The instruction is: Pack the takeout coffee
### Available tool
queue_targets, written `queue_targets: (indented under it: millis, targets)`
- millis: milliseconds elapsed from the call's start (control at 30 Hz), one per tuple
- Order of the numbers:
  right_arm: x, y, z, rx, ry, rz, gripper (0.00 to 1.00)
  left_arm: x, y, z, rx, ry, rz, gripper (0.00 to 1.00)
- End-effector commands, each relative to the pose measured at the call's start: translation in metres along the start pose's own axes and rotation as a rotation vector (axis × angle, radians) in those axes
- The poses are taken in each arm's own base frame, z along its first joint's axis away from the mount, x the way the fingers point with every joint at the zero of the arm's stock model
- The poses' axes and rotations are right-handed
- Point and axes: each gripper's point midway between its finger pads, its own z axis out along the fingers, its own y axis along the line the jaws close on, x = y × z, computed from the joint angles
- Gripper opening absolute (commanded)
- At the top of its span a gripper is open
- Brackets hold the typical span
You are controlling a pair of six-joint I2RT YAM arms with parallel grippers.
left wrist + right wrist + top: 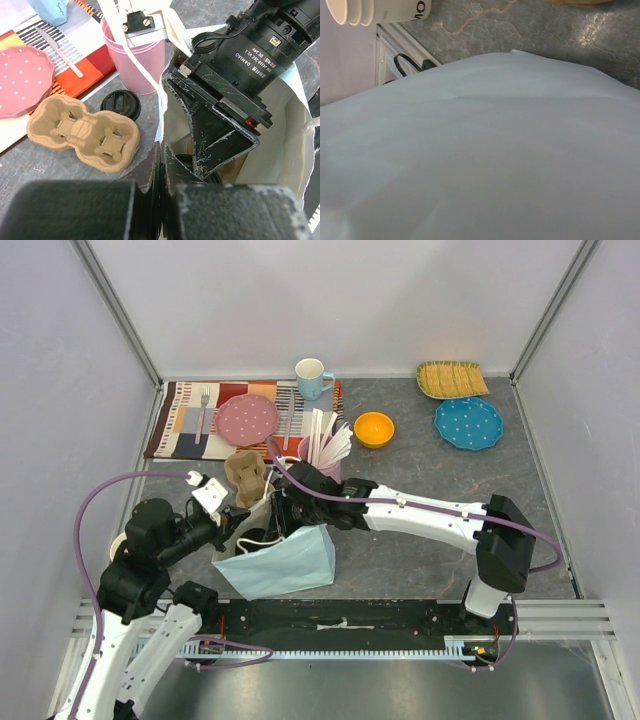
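A light-blue paper bag stands open at the table's near middle, its white inside showing in the left wrist view. My left gripper is shut on the bag's far left rim. My right gripper reaches down into the bag, with one black finger showing. Below that finger lies a dark round lid, most likely the takeout coffee; the cup body is hidden. I cannot make out whether the right fingers hold it. The bag wall fills the right wrist view.
A brown cardboard cup carrier and a loose black lid lie left of the bag, a pink cup of sticks behind. Farther back are a blue mug, pink plate, orange bowl and blue plate.
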Motion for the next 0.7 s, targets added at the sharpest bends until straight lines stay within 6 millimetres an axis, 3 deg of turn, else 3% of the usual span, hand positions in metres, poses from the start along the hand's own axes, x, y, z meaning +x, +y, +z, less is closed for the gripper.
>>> queue_targets:
  millis: [0, 167, 333, 533, 633, 667]
  targets:
    - [0.036, -0.059, 0.003, 0.253, 0.135, 0.051, 0.21, -0.021, 0.006, -0.004, -0.027, -0.065, 0.055, 0.02]
    - [0.023, -0.046, -0.006, 0.233, 0.091, 0.035, 0.41, -0.021, 0.005, -0.004, -0.022, -0.068, 0.056, 0.02]
    - [0.011, -0.027, -0.014, 0.198, 0.049, 0.020, 0.47, -0.022, 0.004, -0.005, -0.022, -0.069, 0.056, 0.02]
    - [0.000, -0.005, -0.023, 0.173, 0.016, -0.009, 0.64, -0.021, 0.003, -0.004, -0.012, -0.068, 0.060, 0.02]
    - [-0.003, 0.004, -0.029, 0.158, 0.002, -0.021, 0.79, -0.020, 0.002, -0.004, -0.009, -0.066, 0.059, 0.02]
    - [-0.006, 0.011, -0.032, 0.145, -0.007, -0.026, 0.95, -0.020, 0.002, -0.004, -0.006, -0.066, 0.059, 0.02]
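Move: The lidded coffee cup is in the right gripper down inside the bag, its middle about 2 cm left, 1 cm back and 3 cm below that hand; the bag's own carrier lies roughly 3 cm right and 8 cm below. Outside, the spare carrier is about 11 cm ahead and 5 cm left, the loose lid 10 cm ahead and 2 cm right, both some 10 cm lower. From the left hand the cup is about 3 cm back, 4 cm right and 11 cm below. The right fingers let go of the coffee cup inside the bag, spreading from about a third to three-quarters open. Meanwhile that hand eases about 2 cm right, away from the cup, lifting some 1 cm towards the end as its fingertips tip about 8 degrees farther down. The left gripper stays shut on the bag's rim and holds nearly still. ##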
